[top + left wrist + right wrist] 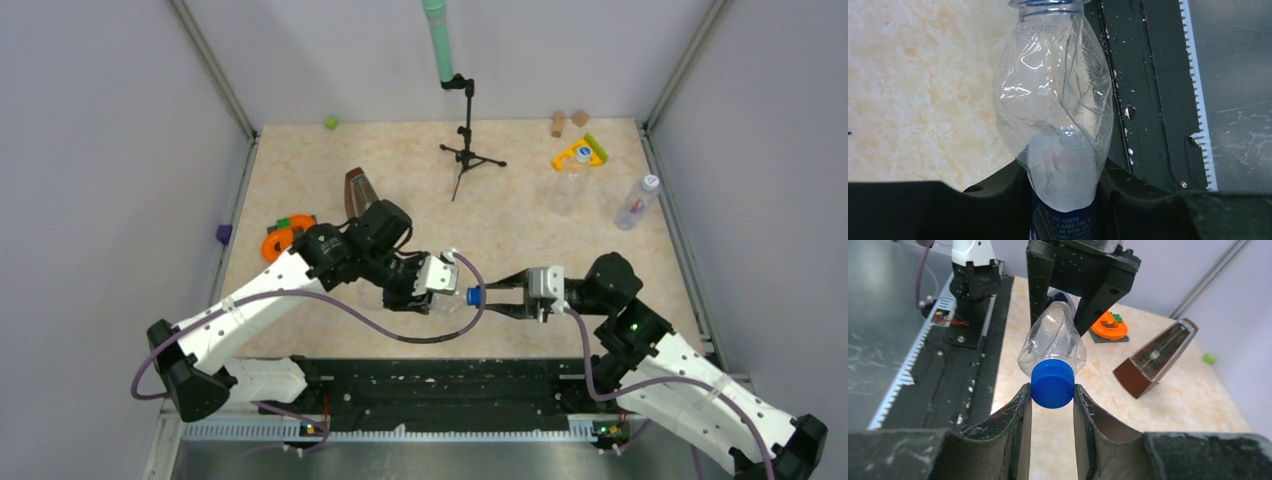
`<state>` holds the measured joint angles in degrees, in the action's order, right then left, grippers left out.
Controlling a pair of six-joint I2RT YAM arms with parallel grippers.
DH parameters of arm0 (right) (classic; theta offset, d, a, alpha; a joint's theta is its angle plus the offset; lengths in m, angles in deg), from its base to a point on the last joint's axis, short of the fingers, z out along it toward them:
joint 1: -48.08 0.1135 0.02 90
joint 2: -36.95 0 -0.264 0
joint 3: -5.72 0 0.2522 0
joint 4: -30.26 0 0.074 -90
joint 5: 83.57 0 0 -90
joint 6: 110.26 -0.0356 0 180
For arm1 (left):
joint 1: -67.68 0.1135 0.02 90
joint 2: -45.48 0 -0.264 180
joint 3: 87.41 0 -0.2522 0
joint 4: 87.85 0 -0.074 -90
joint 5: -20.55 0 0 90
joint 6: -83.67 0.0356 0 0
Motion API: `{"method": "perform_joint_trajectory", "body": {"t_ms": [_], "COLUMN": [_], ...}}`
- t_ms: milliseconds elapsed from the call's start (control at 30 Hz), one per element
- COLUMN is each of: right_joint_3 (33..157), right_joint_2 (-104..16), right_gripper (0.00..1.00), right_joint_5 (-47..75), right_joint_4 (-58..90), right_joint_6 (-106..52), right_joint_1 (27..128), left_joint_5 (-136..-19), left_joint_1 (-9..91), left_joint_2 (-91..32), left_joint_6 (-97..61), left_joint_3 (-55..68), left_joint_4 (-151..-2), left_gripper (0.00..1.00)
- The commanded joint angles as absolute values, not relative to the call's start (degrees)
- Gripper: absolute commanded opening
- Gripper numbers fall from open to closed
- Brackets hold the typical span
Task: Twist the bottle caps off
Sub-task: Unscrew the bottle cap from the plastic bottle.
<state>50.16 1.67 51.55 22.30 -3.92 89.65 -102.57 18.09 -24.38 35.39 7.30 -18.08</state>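
Observation:
A crumpled clear bottle (450,299) (1053,100) (1054,342) with a blue-and-white label is held level above the table's near middle. My left gripper (432,287) (1063,200) is shut on its labelled body. Its dark blue cap (473,295) (1052,383) points right, and my right gripper (481,297) (1052,390) is shut on it, one finger on each side. A plain clear bottle (568,188) stands at the back right. A bluish bottle (635,205) with a white cap (650,182) stands near the right edge.
A brown metronome (357,192) (1155,360) and an orange toy (285,238) (1109,326) sit behind the left arm. A microphone tripod (465,150) stands at the back middle. A yellow toy (578,153), wooden blocks (567,121), a green cube (331,123) and a purple block (224,234) lie around.

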Motion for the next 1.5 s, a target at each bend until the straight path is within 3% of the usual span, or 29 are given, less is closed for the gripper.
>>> {"method": "perform_joint_trajectory", "body": {"t_ms": [0,533,633,800,900,1100,1467], "right_joint_3": [48.8,45.4,44.7,44.2,44.0,41.5,37.0], "right_joint_2": [3.4,4.5,4.6,4.7,5.0,7.4,13.8], "right_gripper": [0.0,0.0,0.25,0.39,0.54,0.61,0.6], "right_joint_5": [48.6,47.4,47.7,47.5,46.9,45.4,45.4], "right_joint_4": [22.4,26.6,27.7,28.5,28.3,31.2,34.8], "right_joint_6": [11.0,14.3,13.9,13.7,13.6,11.0,0.8], "right_joint_1": [89.8,89.8,89.8,89.8,89.8,89.8,89.9], "left_joint_5": [-108.7,-107.0,-104.3,-102.7,-101.5,-96.3,-87.3], "left_joint_1": [17.4,17.3,17.3,17.3,17.3,17.3,17.2], "left_joint_2": [-24.6,-26.6,-26.8,-26.4,-25.9,-25.4,-21.8], "left_joint_6": [35.8,34.0,32.8,32.4,32.1,31.8,31.7], "left_joint_3": [4.6,4.7,5.2,6.0,6.7,7.2,12.6], "left_joint_4": [-16.1,-18.2,-18.7,-18.7,-19.4,-19.9,-29.4], "left_gripper": [0.0,0.0,0.0,0.0,0.0,0.0,0.0]}}
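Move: The blue cap is already pinched between the right fingertips, within about 1 cm to the left of the right hand point and level with it. From that hand, the middle of the held plastic bottle lies about 9 cm left and 4 cm lower, and the metronome roughly 28 cm ahead, 25 cm left and 20 cm lower. For the left gripper, already clamped round the bottle, the cap is some 9 cm to the right and 5 cm higher, with no forward offset. Keep the left gripper closed on the bottle while the right one twists the cap about 15 degrees more, counter-clockwise looking along its fingers, with both hands sinking slightly. Then spread the right fingers wide to let go of the cap and ease that hand a little right. Late on, carry the bottle about 3 cm forward with the left, turning it slightly counter-clockwise. ##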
